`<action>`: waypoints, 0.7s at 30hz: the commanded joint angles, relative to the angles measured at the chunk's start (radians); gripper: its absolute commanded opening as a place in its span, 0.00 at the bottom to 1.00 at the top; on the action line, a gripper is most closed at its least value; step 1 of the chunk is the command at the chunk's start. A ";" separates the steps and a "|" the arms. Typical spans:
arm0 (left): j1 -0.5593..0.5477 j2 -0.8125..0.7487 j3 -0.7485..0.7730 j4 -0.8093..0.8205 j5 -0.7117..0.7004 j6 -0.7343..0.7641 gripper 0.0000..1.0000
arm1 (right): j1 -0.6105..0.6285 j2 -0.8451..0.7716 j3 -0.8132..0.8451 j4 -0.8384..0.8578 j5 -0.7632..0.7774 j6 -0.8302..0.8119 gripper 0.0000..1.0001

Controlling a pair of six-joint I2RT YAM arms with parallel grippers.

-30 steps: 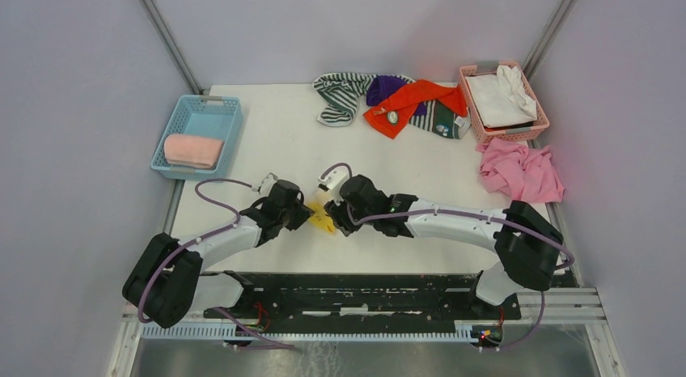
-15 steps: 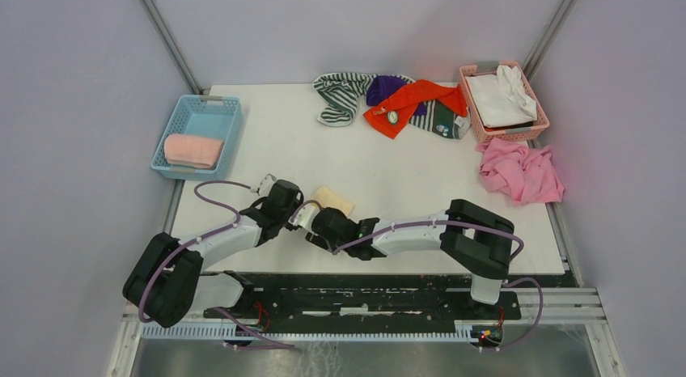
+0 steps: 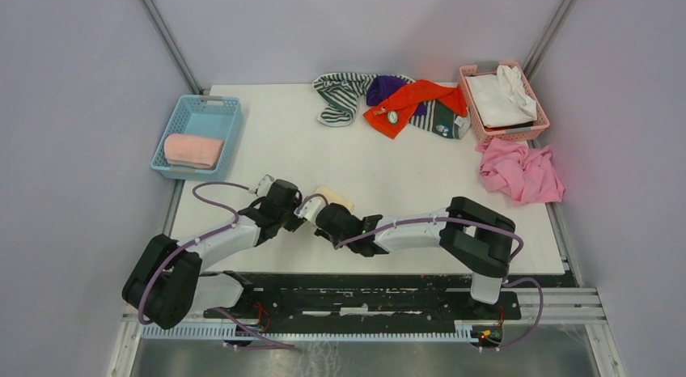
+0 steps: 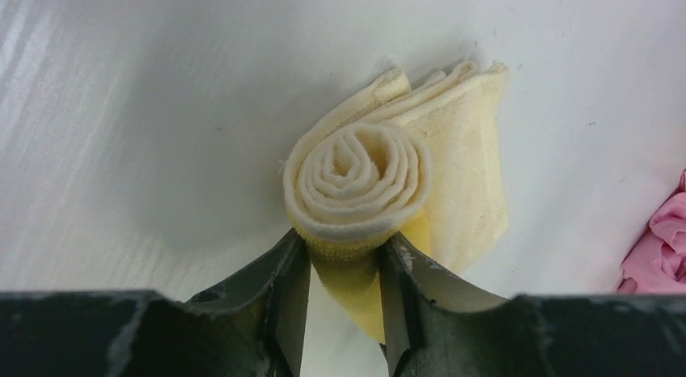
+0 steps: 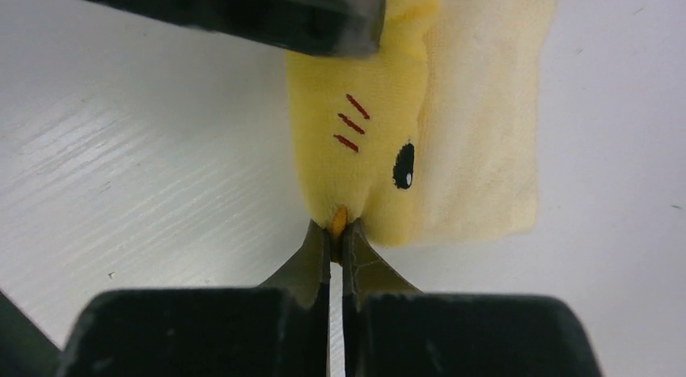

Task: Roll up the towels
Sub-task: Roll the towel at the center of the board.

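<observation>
A pale yellow towel (image 3: 334, 196) lies rolled near the table's front, its spiral end (image 4: 356, 171) facing the left wrist camera. My left gripper (image 4: 344, 252) holds the roll's lower end, one finger pressed on each side. My right gripper (image 5: 336, 229) is shut, pinching a small fold at the edge of the same towel (image 5: 364, 150), which carries a printed eye and red dashes. In the top view both grippers meet at the towel, the left gripper (image 3: 298, 214) from the left and the right gripper (image 3: 322, 215) from the near side. More towels lie at the back: striped (image 3: 340, 94), purple (image 3: 384, 87), orange-red (image 3: 408, 102).
A blue basket (image 3: 198, 110) at the left holds a folded pink towel (image 3: 192, 150). A pink basket (image 3: 477, 126) at the back right holds white cloth. A crumpled pink towel (image 3: 522, 171) lies by the right edge. A dark green cloth (image 3: 441, 118) lies beside the orange-red one.
My right arm lowered its gripper, then closed on the towel's edge. The left gripper stayed at the roll and its jaws widened a little.
</observation>
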 commanded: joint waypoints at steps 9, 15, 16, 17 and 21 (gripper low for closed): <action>0.130 -0.174 -0.032 -0.036 0.133 0.055 0.70 | -0.317 0.017 -0.125 0.025 -0.822 0.286 0.00; 0.162 -0.267 -0.089 0.009 0.223 0.065 0.76 | -0.441 0.098 -0.099 0.063 -1.064 0.447 0.01; 0.162 -0.288 -0.101 0.023 0.233 0.064 0.77 | -0.459 0.115 -0.098 0.084 -1.109 0.481 0.01; 0.162 -0.302 -0.112 0.040 0.241 0.063 0.78 | -0.476 0.129 -0.095 0.102 -1.149 0.526 0.01; 0.165 -0.315 -0.143 0.123 0.267 0.061 0.81 | -0.528 0.185 -0.069 0.103 -1.237 0.622 0.01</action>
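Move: The yellow towel's roll lies between the hands, its middle some 3 cm ahead and 3 cm to the left of the right fingers, which already pinch its near right end. Its pale unrolled flap is about 6 cm ahead of them and 1 cm left. From the left fingers, still astride the other end, the roll's middle is some 3 cm right, 1 cm back and slightly below. The peach towel in the blue basket lies about 14 cm ahead and 26 cm left of the left hand. Keeping its pinch on the near right end of the yellow roll, the right hand twists by about 65 degrees about the roll's own length, its top going forward and right, and creeps some 2 cm forward and right towards the flap at unchanged height, ending with the fingers pointing left and down. Meanwhile the left fingers spread wide and come free of the far left end, the hand rising about 3.5 cm and shifting left, then easing back a little towards its base. ##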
